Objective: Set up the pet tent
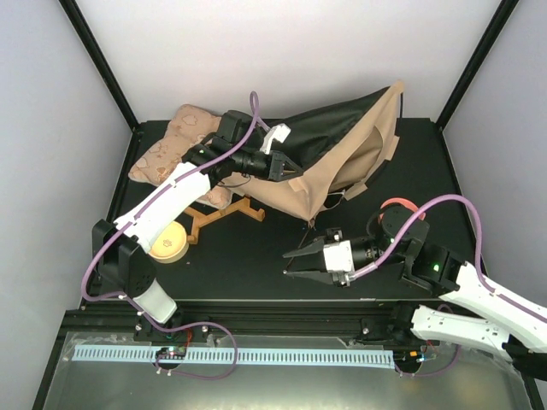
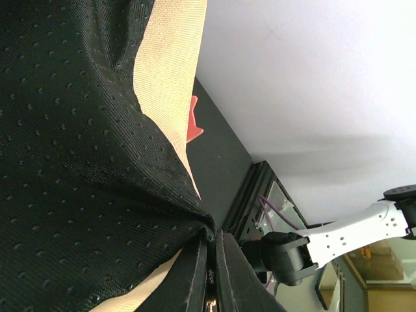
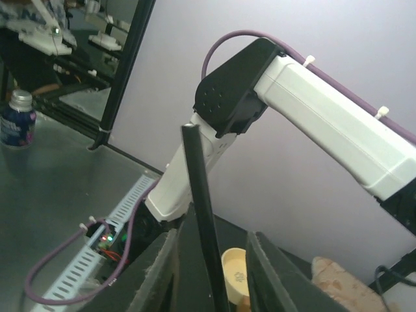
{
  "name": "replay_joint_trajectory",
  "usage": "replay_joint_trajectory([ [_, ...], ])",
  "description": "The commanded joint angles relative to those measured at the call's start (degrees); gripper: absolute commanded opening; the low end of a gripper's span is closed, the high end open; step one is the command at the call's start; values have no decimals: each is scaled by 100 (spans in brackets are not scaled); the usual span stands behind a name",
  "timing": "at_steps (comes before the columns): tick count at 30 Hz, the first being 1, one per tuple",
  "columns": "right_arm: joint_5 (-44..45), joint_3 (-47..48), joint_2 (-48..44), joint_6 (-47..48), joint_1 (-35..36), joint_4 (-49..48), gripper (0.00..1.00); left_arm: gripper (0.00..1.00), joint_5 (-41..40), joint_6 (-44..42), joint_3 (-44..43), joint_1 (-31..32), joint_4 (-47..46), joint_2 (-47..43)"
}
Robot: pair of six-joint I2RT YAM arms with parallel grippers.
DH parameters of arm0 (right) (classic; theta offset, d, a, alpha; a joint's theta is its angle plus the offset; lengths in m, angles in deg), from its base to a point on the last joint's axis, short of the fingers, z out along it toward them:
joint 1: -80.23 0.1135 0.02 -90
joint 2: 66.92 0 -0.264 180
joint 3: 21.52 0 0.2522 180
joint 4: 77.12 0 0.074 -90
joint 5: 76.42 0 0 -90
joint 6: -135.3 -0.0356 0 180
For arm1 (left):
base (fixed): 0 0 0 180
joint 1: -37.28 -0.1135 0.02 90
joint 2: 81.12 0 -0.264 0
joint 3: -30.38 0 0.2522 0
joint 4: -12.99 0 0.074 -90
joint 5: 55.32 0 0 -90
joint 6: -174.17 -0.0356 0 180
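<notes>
The pet tent (image 1: 329, 162) lies slumped at the back middle of the table, tan canvas outside and black lining (image 2: 78, 162) inside. My left gripper (image 1: 289, 168) is shut on a fold of its fabric at the tent's left edge; in the left wrist view the jaws (image 2: 213, 239) pinch the black lining and tan hem. My right gripper (image 1: 291, 262) hovers high at the front middle, pointing left, apart from the tent. A thin black pole (image 3: 201, 214) stands between its fingers, close to the left one, with a gap to the right one.
A beige floral cushion (image 1: 175, 149) lies at the back left, under the left arm. A yellow bowl (image 1: 169, 242) and a wooden stand (image 1: 224, 213) sit front left. A red object (image 1: 397, 205) lies by the right arm. Black frame posts mark the back corners.
</notes>
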Motion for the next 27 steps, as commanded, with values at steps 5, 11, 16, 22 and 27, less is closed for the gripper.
replay_joint_trajectory([
  [5,333,118,48,24,199,9,7,2,57,70,-259,-18,-84,20],
  [11,717,48,-31,-415,205,328,1,2,-117,197,-435,-15,402,-163],
  [16,1411,-490,-356,-1668,200,234,1,2,-155,289,-344,-2,816,-675],
  [22,1883,-964,-334,-2831,199,557,1,2,-142,500,-115,-1,1278,-1231],
  [27,2096,-1134,-78,-3291,198,733,1,1,-349,1026,114,-1,1573,-1541],
])
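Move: The right hand's open fingers straddle the tent pole, its shaft about 1 cm farther left than the hand point. The tent corner the pole comes out of is roughly 15 cm ahead, 4 cm right and 15 cm below. The wooden stand lies some 27 cm ahead, 17 cm left and 38 cm below. From the left hand, already gripping the tent cloth, that part of the pole is about 26 cm back, straight behind and 8 cm higher. Almost in place, the right hand shuts its fingers and pinches the pole, then rolls about 20 degrees so the pole's top swings forward, turning slightly clockwise while easing forward and a little down. The left hand keeps its pinch on the cloth and, starting later, draws it back and left some 7 cm, towards the pole side, its wrist tilting about 10 degrees. ##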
